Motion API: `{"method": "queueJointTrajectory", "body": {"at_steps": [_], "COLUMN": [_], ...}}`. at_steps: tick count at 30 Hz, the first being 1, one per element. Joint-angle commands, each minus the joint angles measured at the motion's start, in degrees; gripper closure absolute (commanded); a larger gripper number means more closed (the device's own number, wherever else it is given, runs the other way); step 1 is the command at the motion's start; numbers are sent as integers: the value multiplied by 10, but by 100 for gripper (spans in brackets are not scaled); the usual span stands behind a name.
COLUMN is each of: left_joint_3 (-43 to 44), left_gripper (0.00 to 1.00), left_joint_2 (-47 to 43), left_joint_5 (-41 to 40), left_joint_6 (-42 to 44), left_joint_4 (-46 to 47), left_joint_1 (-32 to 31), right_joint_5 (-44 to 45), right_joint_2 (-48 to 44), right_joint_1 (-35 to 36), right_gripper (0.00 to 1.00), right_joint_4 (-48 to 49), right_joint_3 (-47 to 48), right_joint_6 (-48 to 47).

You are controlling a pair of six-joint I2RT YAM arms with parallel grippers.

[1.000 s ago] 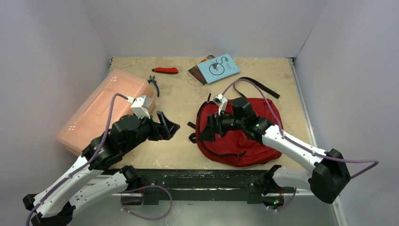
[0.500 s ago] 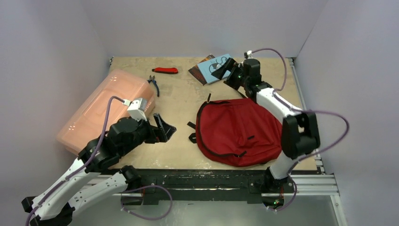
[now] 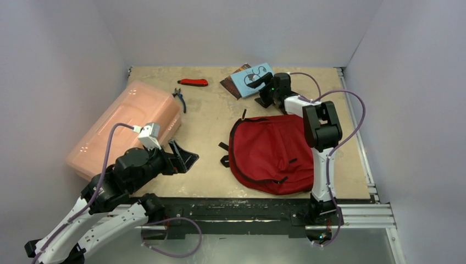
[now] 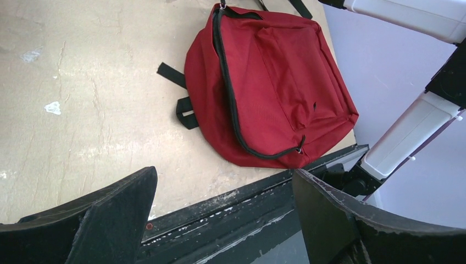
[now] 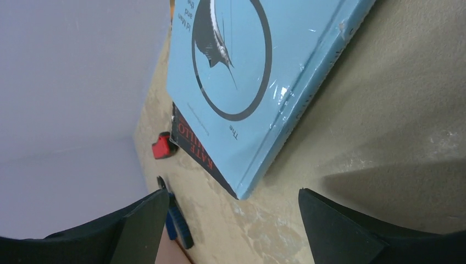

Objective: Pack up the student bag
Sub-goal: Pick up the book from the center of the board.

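The student bag is a red backpack lying flat on the table, its black zipper curving along the side; the left wrist view shows the student bag too. My left gripper hovers open to the bag's left, holding nothing, and in its own view the left gripper hangs over the table's near edge. My right gripper is open and low at the back, just right of a light blue book. In its own view the right gripper faces the corner of the blue book, not touching it.
A dark book lies under the blue one. A red utility knife and blue-handled pliers lie at the back. A pink translucent box fills the left side. The right arm stretches over the bag's right edge.
My right arm swung from above the bag to the back of the table and came down beside the blue book. My left arm drew back toward the near left. Both grippers stayed open.
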Motion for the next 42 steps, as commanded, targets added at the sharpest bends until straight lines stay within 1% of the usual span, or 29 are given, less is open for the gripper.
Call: {"method": "queueJointTrajectory", "body": {"at_steps": [1,3,7,9,11,15,19,22,27,31,34,35,36,40,42], "left_joint_3": [5,6,6,7,7,7,5,3,1,-3,-7,-8,-9,-7,-6], "left_gripper": [7,7,7,7,7,7,7,7,7,7,7,7,7,7,7], "left_joint_2": [-7,-7,-9,-10,-11,-13,-12,-10,-6,-8,-10,-10,-10,-8,-8], "left_joint_5": [-14,-14,-13,-13,-14,-14,-13,-10,-3,-1,0,1,2,4,4], "left_joint_6": [7,9,11,12,13,15,14,13,12,9,6,5,5,6,5], "left_joint_4": [-1,-2,1,3,3,3,3,5,7,6,6,6,6,6,5], "left_joint_1": [1,1,1,1,1,1,1,1,1,1,1,1,1,1,1], "right_joint_5": [24,24,33,42,39,45,49,65,65,68,59,57,55,41,40], "right_joint_2": [14,18,15,19,34,51,66,72,95,113,134,139,143,142,125], "right_joint_1": [-4,-4,-4,-4,-5,-6,-6,-6,-6,-7,-7,-8,-8,-14,-20], "right_gripper": [10,14,18,19,24,29,38,39,39,39,39,70,82,98,100], "right_joint_4": [44,62,115,145,156,186,215,216,247,313,356,373,389,458,497], "right_joint_3": [20,6,-45,-56,-50,-49,-55,-58,-55,-73,-69,-69,-70,-82,-99], "right_joint_6": [101,134,206,218,226,243,257,262,262,262,262,262,260,255,251]}}
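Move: The blue book's middle lies about 8 cm ahead of the right gripper, about 1 cm to its right and 4 cm lower. The dark book beneath it is centred some 7 cm ahead and 6 cm left of that gripper; the bag's black strap begins about 9 cm to the gripper's right and 2 cm back, the red bag 30 cm back and 10 cm right. From the left gripper the blue book is roughly 50 cm ahead, 26 cm right and 22 cm below. Ease the right gripper some 3.5 cm forward and about 3 cm down to the blue book's near, spine-side edge, rolling its left side up about 25 degrees and swinging it some 15 degrees clockwise. Close the fingers part-way during the approach, pause the closing, then shut them to pinch the edge between the cover and the underside. ##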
